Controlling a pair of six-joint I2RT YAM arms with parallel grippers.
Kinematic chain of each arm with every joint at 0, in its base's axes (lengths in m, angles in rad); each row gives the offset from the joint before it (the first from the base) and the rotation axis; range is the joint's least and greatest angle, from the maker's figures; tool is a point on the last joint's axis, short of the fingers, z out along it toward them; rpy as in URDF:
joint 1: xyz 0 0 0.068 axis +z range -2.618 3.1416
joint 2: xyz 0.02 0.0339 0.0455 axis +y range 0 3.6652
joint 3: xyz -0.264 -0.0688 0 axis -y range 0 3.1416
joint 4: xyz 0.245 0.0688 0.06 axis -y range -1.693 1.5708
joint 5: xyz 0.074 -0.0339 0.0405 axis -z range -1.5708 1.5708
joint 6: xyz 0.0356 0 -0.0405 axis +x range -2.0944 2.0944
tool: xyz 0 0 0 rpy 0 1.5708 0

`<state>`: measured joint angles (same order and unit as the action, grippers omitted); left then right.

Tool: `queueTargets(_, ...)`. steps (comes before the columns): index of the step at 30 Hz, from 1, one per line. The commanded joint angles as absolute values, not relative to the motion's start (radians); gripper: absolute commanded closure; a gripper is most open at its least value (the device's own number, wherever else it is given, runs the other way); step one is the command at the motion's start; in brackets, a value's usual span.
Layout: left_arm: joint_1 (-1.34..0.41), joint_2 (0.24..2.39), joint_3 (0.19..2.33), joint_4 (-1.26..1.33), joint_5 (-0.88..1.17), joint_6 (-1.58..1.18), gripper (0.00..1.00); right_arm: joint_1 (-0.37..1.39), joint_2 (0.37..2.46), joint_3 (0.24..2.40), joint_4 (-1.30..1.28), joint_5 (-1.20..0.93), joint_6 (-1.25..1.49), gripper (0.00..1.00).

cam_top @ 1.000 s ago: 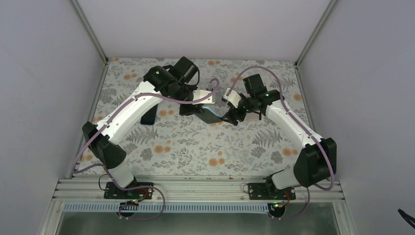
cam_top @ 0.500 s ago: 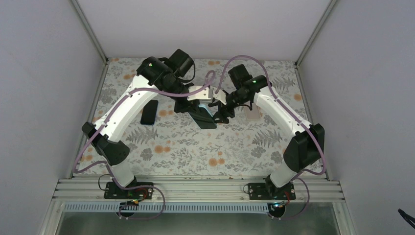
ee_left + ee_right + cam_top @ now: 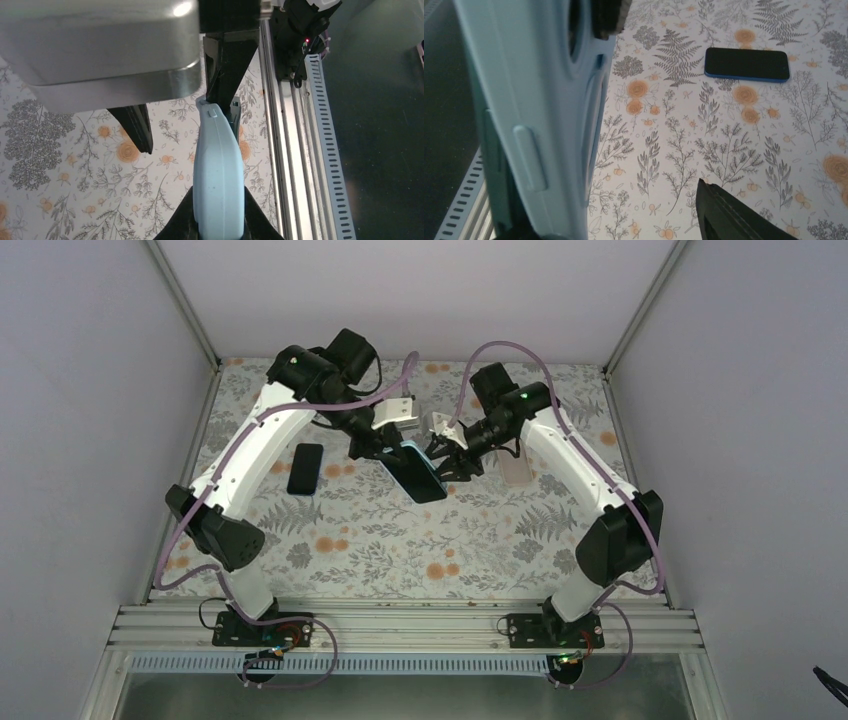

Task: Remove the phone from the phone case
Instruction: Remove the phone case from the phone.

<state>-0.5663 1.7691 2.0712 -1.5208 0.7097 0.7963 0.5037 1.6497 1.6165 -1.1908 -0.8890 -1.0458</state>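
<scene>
The phone [image 3: 424, 476] shows its dark screen in the top view and sits inside a light blue phone case [image 3: 218, 170], held tilted in the air above the flowered table. My left gripper [image 3: 219, 212] is shut on the case's end, one black finger on each side. My right gripper [image 3: 624, 220] is open at the case's right edge. In the right wrist view the case [image 3: 524, 100] lies against its left side, and its right finger [image 3: 729, 210] stands well apart from it. The case's side buttons and camera cutout face this camera.
A second dark phone with a blue rim [image 3: 306, 468] lies flat on the table to the left, also seen as the blue-rimmed phone [image 3: 746, 64]. A pale beige flat object [image 3: 514, 468] lies behind the right arm. The aluminium rail [image 3: 290, 150] marks the near edge.
The left arm has risen a little and turned the cased phone slightly. The right gripper has moved left up to the case, and its jaws have narrowed.
</scene>
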Motion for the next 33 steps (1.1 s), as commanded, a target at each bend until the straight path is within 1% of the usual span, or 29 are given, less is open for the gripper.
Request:
queueTargets(1, -0.54, 1.875, 2.109, -0.782, 0.574, 0.727, 0.98, 0.631, 1.608, 1.684, -1.285, -1.386, -1.028, 0.5)
queueTargets(2, -0.54, 1.871, 2.108, -0.776, 0.569, 0.733, 0.97, 0.63, 1.606, 1.682, -1.285, -1.377, -1.021, 0.55)
queueTargets(3, -0.54, 1.867, 2.111, -0.781, 0.567, 0.743, 0.96, 0.631, 1.603, 1.682, -1.285, -1.368, -1.017, 0.62)
queueTargets(4, -0.54, 1.864, 2.116, -0.791, 0.57, 0.759, 0.92, 0.629, 1.6, 1.685, -1.281, -1.359, -1.009, 0.8)
queueTargets(5, -0.54, 1.863, 2.123, -0.801, 0.573, 0.764, 0.86, 0.625, 1.594, 1.682, -1.253, -1.349, -0.967, 0.94)
queueTargets(6, -0.54, 1.861, 2.13, -0.818, 0.573, 0.769, 0.81, 0.615, 1.585, 1.674, -1.219, -1.339, -0.921, 0.96)
queueTargets(7, -0.54, 1.863, 2.144, -0.841, 0.576, 0.776, 0.76, 0.607, 1.567, 1.667, -1.198, -1.331, -0.899, 0.97)
queueTargets(8, -0.54, 1.865, 2.159, -0.873, 0.579, 0.784, 0.69, 0.6, 1.553, 1.66, -1.18, -1.32, -0.88, 0.97)
queueTargets(9, -0.54, 1.87, 2.179, -0.907, 0.579, 0.79, 0.58, 0.595, 1.541, 1.652, -1.164, -1.295, -0.857, 0.97)
queueTargets(10, -0.54, 1.874, 2.204, -0.943, 0.578, 0.794, 0.37, 0.59, 1.529, 1.646, -1.147, -1.272, -0.832, 0.97)
queueTargets(11, -0.54, 1.877, 2.231, -0.987, 0.576, 0.8, 0.09, 0.584, 1.519, 1.641, -1.142, -1.251, -0.819, 0.97)
queueTargets(12, -0.54, 1.878, 2.265, -1.032, 0.578, 0.808, 0.01, 0.576, 1.51, 1.635, -1.146, -1.235, -0.82, 0.97)
queueTargets(15, -0.54, 1.848, 2.344, -1.141, 0.569, 0.821, 0.0, 0.54, 1.487, 1.607, -1.12, -1.186, -0.78, 0.97)
queueTargets(18, -0.538, 1.757, 2.334, -1.166, 0.504, 0.831, 0.0, 0.463, 1.467, 1.57, -1.067, -1.188, -0.712, 0.97)
queueTargets(21, -0.534, 1.617, 2.255, -1.075, 0.394, 0.827, 0.0, 0.385, 1.444, 1.536, -0.952, -1.183, -0.556, 0.97)
queueTargets(23, -0.536, 1.509, 2.165, -0.958, 0.297, 0.806, 0.0, 0.34, 1.425, 1.499, -0.773, -1.132, -0.364, 0.97)
queueTargets(26, -0.543, 1.383, 2.066, -0.813, 0.186, 0.836, 0.0, 0.322, 1.389, 1.452, -0.538, -0.952, -0.088, 0.97)
queueTargets(29, -0.543, 1.357, 2.051, -0.754, 0.077, 0.828, 0.0, 0.324, 1.383, 1.437, -0.361, -0.723, 0.127, 0.97)
queueTargets(31, -0.551, 1.328, 1.96, -0.682, 0.072, 0.837, 0.0, 0.325, 1.419, 1.473, -0.3, -0.613, 0.214, 0.97)
queueTargets(33, -0.585, 1.326, 1.855, -0.61, 0.034, 0.855, 0.0, 0.335, 1.481, 1.551, -0.291, -0.499, 0.259, 0.97)
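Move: The light-blue case with its phone, still pinched by the left hand, has its middle about 4 cm to that hand's right, 3 cm back and 5 cm below; from the right hand it is some 4 cm left, 2 cm back, about level. On the table the bare phone lies some 25 cm left of the left hand, 15 ahead and 30 below; the clear case is about 24 cm right of the right hand, 17 ahead and 25 below. Right pinches the case, carrying it about 10 cm forward and up; left lets go, rising some 25 cm. ##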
